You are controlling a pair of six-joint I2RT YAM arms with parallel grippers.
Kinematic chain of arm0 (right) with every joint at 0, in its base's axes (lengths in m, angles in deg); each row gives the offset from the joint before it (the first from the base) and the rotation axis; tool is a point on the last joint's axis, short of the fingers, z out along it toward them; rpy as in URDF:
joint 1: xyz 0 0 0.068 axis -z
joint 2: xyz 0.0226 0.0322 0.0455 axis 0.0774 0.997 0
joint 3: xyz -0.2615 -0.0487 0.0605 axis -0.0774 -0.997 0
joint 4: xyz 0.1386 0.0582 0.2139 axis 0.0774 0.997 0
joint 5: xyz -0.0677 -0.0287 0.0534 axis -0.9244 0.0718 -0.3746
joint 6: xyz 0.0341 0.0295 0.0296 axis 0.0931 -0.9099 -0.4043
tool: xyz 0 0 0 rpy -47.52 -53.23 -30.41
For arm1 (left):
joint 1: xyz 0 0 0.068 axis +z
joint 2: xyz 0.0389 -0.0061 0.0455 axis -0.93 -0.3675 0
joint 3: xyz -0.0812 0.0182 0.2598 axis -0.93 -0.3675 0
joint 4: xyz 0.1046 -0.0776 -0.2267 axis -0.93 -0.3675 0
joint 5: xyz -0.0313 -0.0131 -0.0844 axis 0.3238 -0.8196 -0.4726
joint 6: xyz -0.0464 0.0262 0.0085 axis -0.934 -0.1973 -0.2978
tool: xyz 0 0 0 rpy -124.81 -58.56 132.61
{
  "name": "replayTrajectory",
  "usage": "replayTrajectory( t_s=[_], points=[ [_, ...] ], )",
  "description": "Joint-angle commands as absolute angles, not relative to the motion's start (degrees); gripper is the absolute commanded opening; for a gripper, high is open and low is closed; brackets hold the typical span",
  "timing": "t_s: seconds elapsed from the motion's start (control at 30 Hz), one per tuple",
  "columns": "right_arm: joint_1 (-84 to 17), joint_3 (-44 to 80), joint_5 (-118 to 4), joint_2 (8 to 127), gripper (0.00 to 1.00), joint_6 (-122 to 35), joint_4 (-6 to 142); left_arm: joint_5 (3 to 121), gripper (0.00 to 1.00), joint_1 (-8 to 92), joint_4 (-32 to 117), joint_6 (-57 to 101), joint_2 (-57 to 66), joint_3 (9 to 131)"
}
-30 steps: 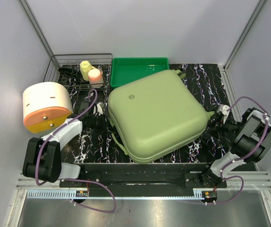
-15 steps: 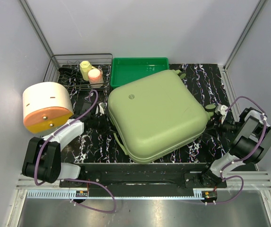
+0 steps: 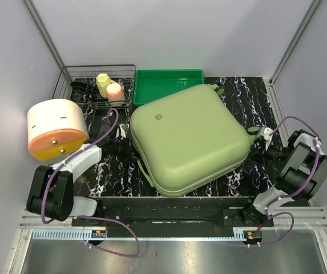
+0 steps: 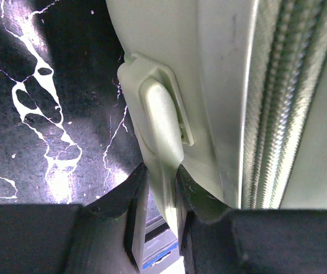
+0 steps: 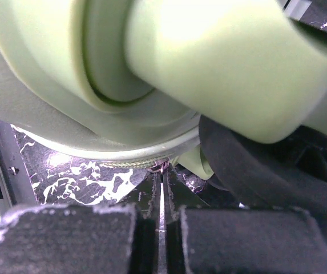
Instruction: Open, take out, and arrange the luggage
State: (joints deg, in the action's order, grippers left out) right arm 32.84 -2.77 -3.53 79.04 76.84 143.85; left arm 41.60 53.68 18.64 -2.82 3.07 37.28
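Note:
The luggage, a large pale olive-green hard-shell case, lies shut in the middle of the black marbled table. At its left edge my left gripper is shut on the case's pale side handle, which is pinched between the two black fingers. The zip rim runs just right of the handle. By the case's right corner, below a green wheel, my right gripper is shut on the thin metal zip pull. In the top view that gripper sits beside the wheel.
A bright green tray stands behind the case, touching its far edge. A wire basket with a yellow and a pink item sits at the back left. A round white and orange container stands left of my left arm. Walls close in on both sides.
My right gripper's jaws have closed onto the zip pull, and the right arm has moved slightly to the left. The left gripper keeps its hold on the handle.

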Motion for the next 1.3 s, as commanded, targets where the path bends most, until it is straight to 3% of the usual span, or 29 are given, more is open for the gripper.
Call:
replayTrajectory(
  t_s=[0.0, 0.3, 0.57, 0.83, 1.27],
  points=[
    [32.3, -1.16, -1.14, 79.12, 0.0, 115.44, 161.54, 40.1, 0.0, 52.44, 20.5, -0.26, 2.8, 37.78],
    [33.27, 10.18, 13.36, 89.66, 0.0, 114.04, 161.36, 41.68, 0.0, 55.69, 18.65, 2.81, 3.68, 35.94],
    [27.82, 14.31, 21.09, 94.23, 0.0, 114.21, 161.45, 41.86, 0.0, 55.96, 18.21, 6.06, 0.61, 38.48],
    [26.85, 22.3, 25.06, 101.35, 0.0, 114.12, 161.53, 43.0, 0.0, 57.63, 16.1, 9.14, -3.87, 41.11],
    [16.22, 35.31, 30.86, 113.39, 0.0, 111.4, 161.45, 43.18, 0.0, 57.54, 14.87, 11.96, -10.38, 46.3]
  ],
)
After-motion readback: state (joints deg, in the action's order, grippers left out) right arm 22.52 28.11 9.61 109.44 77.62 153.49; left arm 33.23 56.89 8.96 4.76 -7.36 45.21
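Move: The right fingers, shut on the zipper pull at the suitcase's right side, are headed for the stretch of zipper seam about 12 cm ahead and 1 cm left, level with them. The near wheel juts out about 8 cm ahead, 1 cm right and 7 cm above; the far wheel is some 28 cm ahead and 15 cm left, a little lower. For the left hand, holding the suitcase handle, the pull lies about 55 cm right, no farther out, slightly higher. Forward, level and nearly straight, the right hand draws the pinched zipper pull about 12 cm along the seam, passing below the near wheel towards the far one. Its fingers stay shut and swing up some 15 degrees to a flatter slant. The left hand stays put with its grip on the handle, turning only about 10 degrees. ##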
